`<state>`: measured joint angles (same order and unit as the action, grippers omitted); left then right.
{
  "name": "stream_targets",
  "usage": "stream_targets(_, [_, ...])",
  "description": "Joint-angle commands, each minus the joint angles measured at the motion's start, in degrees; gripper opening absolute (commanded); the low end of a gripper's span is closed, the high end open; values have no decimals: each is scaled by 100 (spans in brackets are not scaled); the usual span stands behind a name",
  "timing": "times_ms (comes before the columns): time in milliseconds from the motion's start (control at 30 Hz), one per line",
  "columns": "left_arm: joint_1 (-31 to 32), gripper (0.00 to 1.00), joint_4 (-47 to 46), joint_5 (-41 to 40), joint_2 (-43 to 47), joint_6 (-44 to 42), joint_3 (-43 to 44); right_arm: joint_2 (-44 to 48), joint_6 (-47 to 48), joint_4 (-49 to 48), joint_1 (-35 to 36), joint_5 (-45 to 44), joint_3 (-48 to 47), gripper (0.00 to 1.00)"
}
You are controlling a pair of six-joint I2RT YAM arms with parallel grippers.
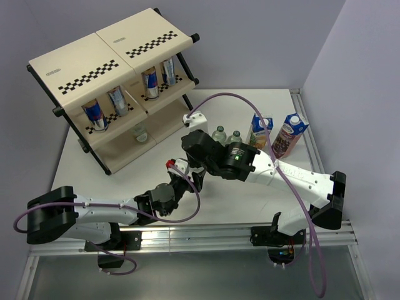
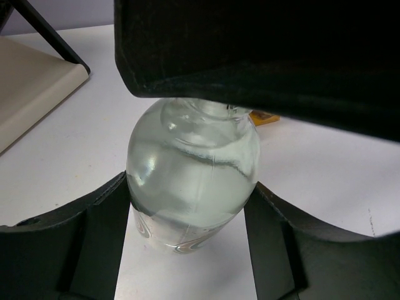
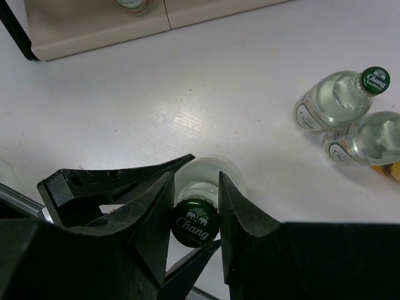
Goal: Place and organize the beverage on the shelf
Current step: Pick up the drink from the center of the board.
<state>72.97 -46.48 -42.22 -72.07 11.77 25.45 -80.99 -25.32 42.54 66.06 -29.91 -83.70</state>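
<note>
A small clear bottle [image 2: 194, 169] with a green cap [image 3: 195, 222] is held above the white table. My right gripper [image 3: 195, 206] is shut on its neck from above. My left gripper [image 2: 189, 185] reaches in from the side, its fingers [image 2: 109, 212] pressed against both flanks of the bottle's body. In the top view the two grippers meet near the table's middle [image 1: 190, 165] and hide this bottle. The shelf [image 1: 94, 65] stands at the back left with several cans [image 1: 94, 115] on its middle tier and one bottle [image 1: 140, 133] on its lowest tier.
Two more clear bottles [image 1: 219, 133] [image 1: 235, 137] stand right of the shelf, also seen in the right wrist view as bottles [image 3: 340, 97] [image 3: 369, 140]. A carton with a yellowish label and a carton with a brownish-red one stand beyond them. A purple cable [image 1: 250, 103] arches over the table.
</note>
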Motion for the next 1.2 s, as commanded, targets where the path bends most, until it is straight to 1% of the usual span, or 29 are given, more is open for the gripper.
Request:
stream_targets(0, [-28,0,69,-365,141,-61,127,83,-96,-774,205,442,-349,10])
stream_targets(67, [-20,0,95,-489,158,-26,153,75,-70,-800,205,390,-340,17])
stream_targets(100, [-11,0,86,-628,176,-26,153,57,-52,-809,197,355,-340,26])
stream_targets(133, [-2,0,52,-682,211,-34,118,48,-34,-800,205,328,-340,34])
stream_targets(167, [24,0,-1,-752,237,-43,83,40,-8,-809,205,328,-314,47])
stream_targets(233, [42,0,-185,-911,343,-43,-31,-4,10,-818,197,267,-313,53])
stream_targets(333, [51,0,-353,-972,536,-52,-180,-118,-8,-739,196,214,-375,58])
stream_targets(367, [51,0,-397,-1007,580,-52,-207,-171,-17,-721,196,188,-410,62])
stream_targets(533, [42,0,-432,-1402,704,-34,-322,-233,-166,-607,170,-85,-463,75])
stream_targets(567, [42,0,-424,-1595,695,-34,-330,-163,-184,-624,170,-120,-437,84])
stream_targets(600, [42,0,-406,-1684,660,-8,-330,-119,-210,-651,144,-120,-410,88])
stream_targets(667, [25,0,-467,-1815,659,18,-409,56,-228,-747,118,-103,-314,100])
stream_targets(800, [-55,0,-459,-1975,712,211,-515,373,-315,-818,47,-260,-191,100])
stream_targets(933, [-248,0,-265,-1966,756,396,-602,934,-412,-1010,-14,-419,203,100])
stream_targets(1067, [-283,0,-370,-2036,791,423,-691,1287,-430,-1213,-181,-288,495,100])
stream_targets(1167, [-353,0,-257,-2220,809,449,-673,1402,-421,-1204,-331,-279,618,100])
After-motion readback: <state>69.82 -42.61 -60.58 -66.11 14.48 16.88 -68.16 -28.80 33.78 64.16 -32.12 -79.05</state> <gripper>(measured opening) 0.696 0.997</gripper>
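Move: The left gripper already holds the soda bottle by its body, while the right pinches its neck; the bottle's middle is about 7 cm below the right hand, directly under it. From the left hand, the lower shelf with its one bottle lies roughly 20 cm left, 14 cm ahead and 8 cm down. The two standing bottles are some 14 cm ahead, about 8 and 14 cm right and 6 cm lower. Spread the right fingers from the bottle's neck to fully open, then lift that hand clear about 7 cm, backing off to the right and rolling its left side up. Keep the left grip closed on the body and carry the bottle left some 10 cm towards the lower shelf, hesitating until the right hand comes away, then sinking about 4 cm and turning counter-clockwise. ##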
